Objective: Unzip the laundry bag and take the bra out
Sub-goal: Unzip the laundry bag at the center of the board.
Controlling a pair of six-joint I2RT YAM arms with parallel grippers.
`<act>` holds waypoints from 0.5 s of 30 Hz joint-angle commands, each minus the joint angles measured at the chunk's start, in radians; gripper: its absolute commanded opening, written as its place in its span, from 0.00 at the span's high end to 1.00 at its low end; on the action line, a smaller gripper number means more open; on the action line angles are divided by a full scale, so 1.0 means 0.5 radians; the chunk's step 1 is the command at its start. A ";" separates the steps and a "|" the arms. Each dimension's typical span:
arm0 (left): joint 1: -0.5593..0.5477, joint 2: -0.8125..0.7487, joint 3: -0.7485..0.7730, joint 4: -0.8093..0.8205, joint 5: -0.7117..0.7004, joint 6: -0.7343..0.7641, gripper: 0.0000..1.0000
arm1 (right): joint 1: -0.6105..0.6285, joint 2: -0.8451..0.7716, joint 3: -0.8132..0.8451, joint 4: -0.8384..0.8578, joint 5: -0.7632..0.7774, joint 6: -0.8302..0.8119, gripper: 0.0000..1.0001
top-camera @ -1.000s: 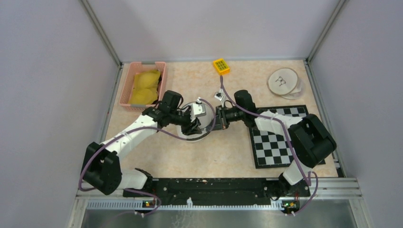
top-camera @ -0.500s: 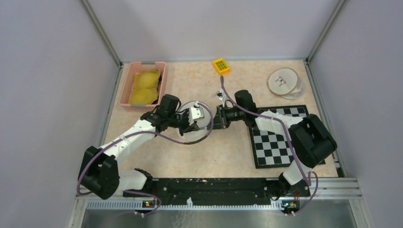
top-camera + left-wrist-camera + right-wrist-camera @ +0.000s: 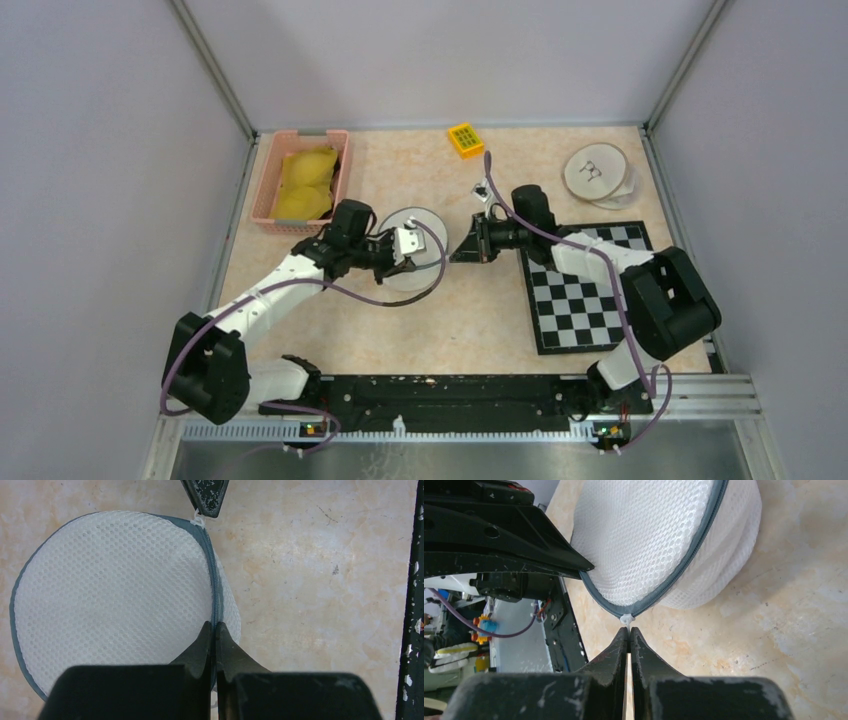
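Observation:
The laundry bag (image 3: 420,238) is a round white mesh pouch with a grey-blue zipper (image 3: 214,580) along its rim, lying mid-table. My left gripper (image 3: 215,626) is shut on the bag's zipped edge, and the zipper line runs straight in between its tips. My right gripper (image 3: 629,630) is shut on the small white zipper pull (image 3: 626,619) further along the same edge. From above, the left gripper (image 3: 400,258) and right gripper (image 3: 454,256) face each other along the zipper. The bra is hidden; the mesh shows nothing inside.
A pink basket (image 3: 262,196) with yellow padded pieces stands at the back left. A yellow keypad-like block (image 3: 465,139) lies at the back. Round white discs (image 3: 596,172) sit back right. A checkerboard mat (image 3: 580,290) is under the right arm.
My left gripper has closed onto the bag's zipped edge. The right gripper has moved right and away from its base with the pull in it, and the bag has shifted slightly away from the arms' bases.

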 commanded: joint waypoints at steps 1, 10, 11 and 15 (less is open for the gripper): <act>0.039 -0.025 -0.003 0.048 0.037 0.130 1.00 | -0.052 -0.166 -0.024 0.036 0.011 -0.031 1.00; 0.039 0.034 0.167 -0.024 0.093 0.183 0.61 | 0.018 -0.127 -0.037 0.105 -0.090 0.015 1.00; 0.035 0.025 0.187 -0.039 0.135 0.174 0.55 | 0.033 -0.118 -0.040 0.124 -0.087 0.025 1.00; -0.020 -0.037 0.213 -0.043 0.236 0.085 0.45 | 0.076 -0.074 -0.041 0.178 -0.088 0.072 1.00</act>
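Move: The left fingers are shut on the laundry bag's zipped edge, the bag's middle about 4 cm ahead and 5 cm below. The white zip pull, between the shut right fingers, lies some 8 cm to the left hand's right and 2 cm farther out. From the right hand the bag's middle is roughly 2 cm ahead, 7 cm left and 5 cm below; the chessboard's middle is about 6 cm back and 31 cm right. Opening off the bag's edge, the left hand rises about 2 cm; the right lifts the pinched pull slightly. ##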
